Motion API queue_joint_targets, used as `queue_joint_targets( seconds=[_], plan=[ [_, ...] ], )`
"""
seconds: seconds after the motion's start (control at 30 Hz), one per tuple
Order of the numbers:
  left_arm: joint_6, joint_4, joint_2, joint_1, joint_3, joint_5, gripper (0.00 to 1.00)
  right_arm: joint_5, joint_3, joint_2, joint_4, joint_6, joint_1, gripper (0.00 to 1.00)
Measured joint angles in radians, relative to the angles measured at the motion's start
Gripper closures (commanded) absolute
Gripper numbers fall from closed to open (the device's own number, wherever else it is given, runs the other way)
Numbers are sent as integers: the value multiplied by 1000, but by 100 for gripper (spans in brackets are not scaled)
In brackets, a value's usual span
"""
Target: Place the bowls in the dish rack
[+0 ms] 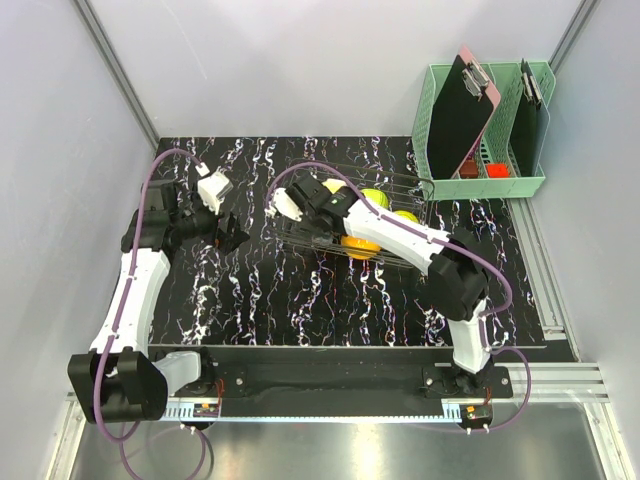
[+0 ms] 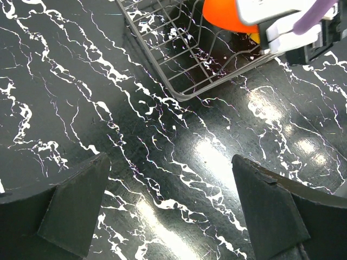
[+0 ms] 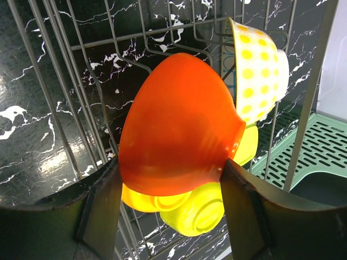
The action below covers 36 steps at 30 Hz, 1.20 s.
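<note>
My right gripper (image 3: 171,162) is shut on the red-orange bowl (image 3: 179,124), its fingers gripping across the bowl's body from outside, and holds it tilted over the wire dish rack (image 3: 54,81). Under it in the rack lie an orange bowl (image 3: 143,201) and a yellow-green bowl (image 3: 198,216). A cream-white bowl with yellow dots (image 3: 260,70) stands on edge behind. In the top view the right gripper (image 1: 320,200) is over the rack's (image 1: 400,180) left part. My left gripper (image 2: 169,162) hangs open over bare table, left of the rack (image 2: 162,59), with the red-orange bowl (image 2: 219,13) at that view's top edge.
A mint-green plastic basket (image 1: 485,185) with two clipboards stands at the back right, just behind the rack. The black marbled tabletop (image 1: 260,290) spreads in front of the rack and between the arms. Grey walls close in the left, back and right sides.
</note>
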Motion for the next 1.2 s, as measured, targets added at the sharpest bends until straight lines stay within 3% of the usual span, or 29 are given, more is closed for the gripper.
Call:
queue_joint_targets(
  seconds=[0.27, 0.37, 0.5, 0.63, 0.83, 0.9, 0.97, 1.2],
  plan=[
    [8, 0, 0, 5, -4, 7, 1, 16, 47, 26, -12, 37, 6, 100],
    [11, 0, 0, 7, -8, 10, 1, 17, 48, 29, -10, 35, 8, 95],
    [11, 0, 0, 8, -11, 16, 1, 37, 48, 36, -7, 26, 19, 83],
    [11, 0, 0, 8, -13, 20, 1, 74, 49, 54, 6, 4, 37, 48],
    [14, 0, 0, 11, -19, 24, 1, 113, 57, 79, 11, -21, 54, 20],
    [16, 0, 0, 14, -19, 24, 1, 109, 59, 84, 11, -23, 57, 7],
    [18, 0, 0, 17, -19, 26, 1, 110, 62, 92, 21, -30, 58, 0],
    [18, 0, 0, 21, -27, 32, 1, 120, 80, 101, 39, -37, 58, 0]
  ],
)
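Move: My right hand already holds the red bowl at the near-left end of the rack, its middle some 2 cm to the left of the fingertips and 3 cm below. The free slot it goes to is roughly 4 cm to my left and 4 cm down. The polka-dot bowl sits about 8 cm ahead and 2 cm right, the orange bowl some 9 cm right and 4 cm back. From my idle left hand the slot is about 12 cm right, 3 cm ahead and lower. I ease the gripped red bowl left towards the rack's free near-left end, the hand travelling nearly 3 cm in all and dipping about 1 cm midway with a slight tilt of the wrist. While still drifting left and a touch forward, I spread my right fingers wide to let go of the bowl. ##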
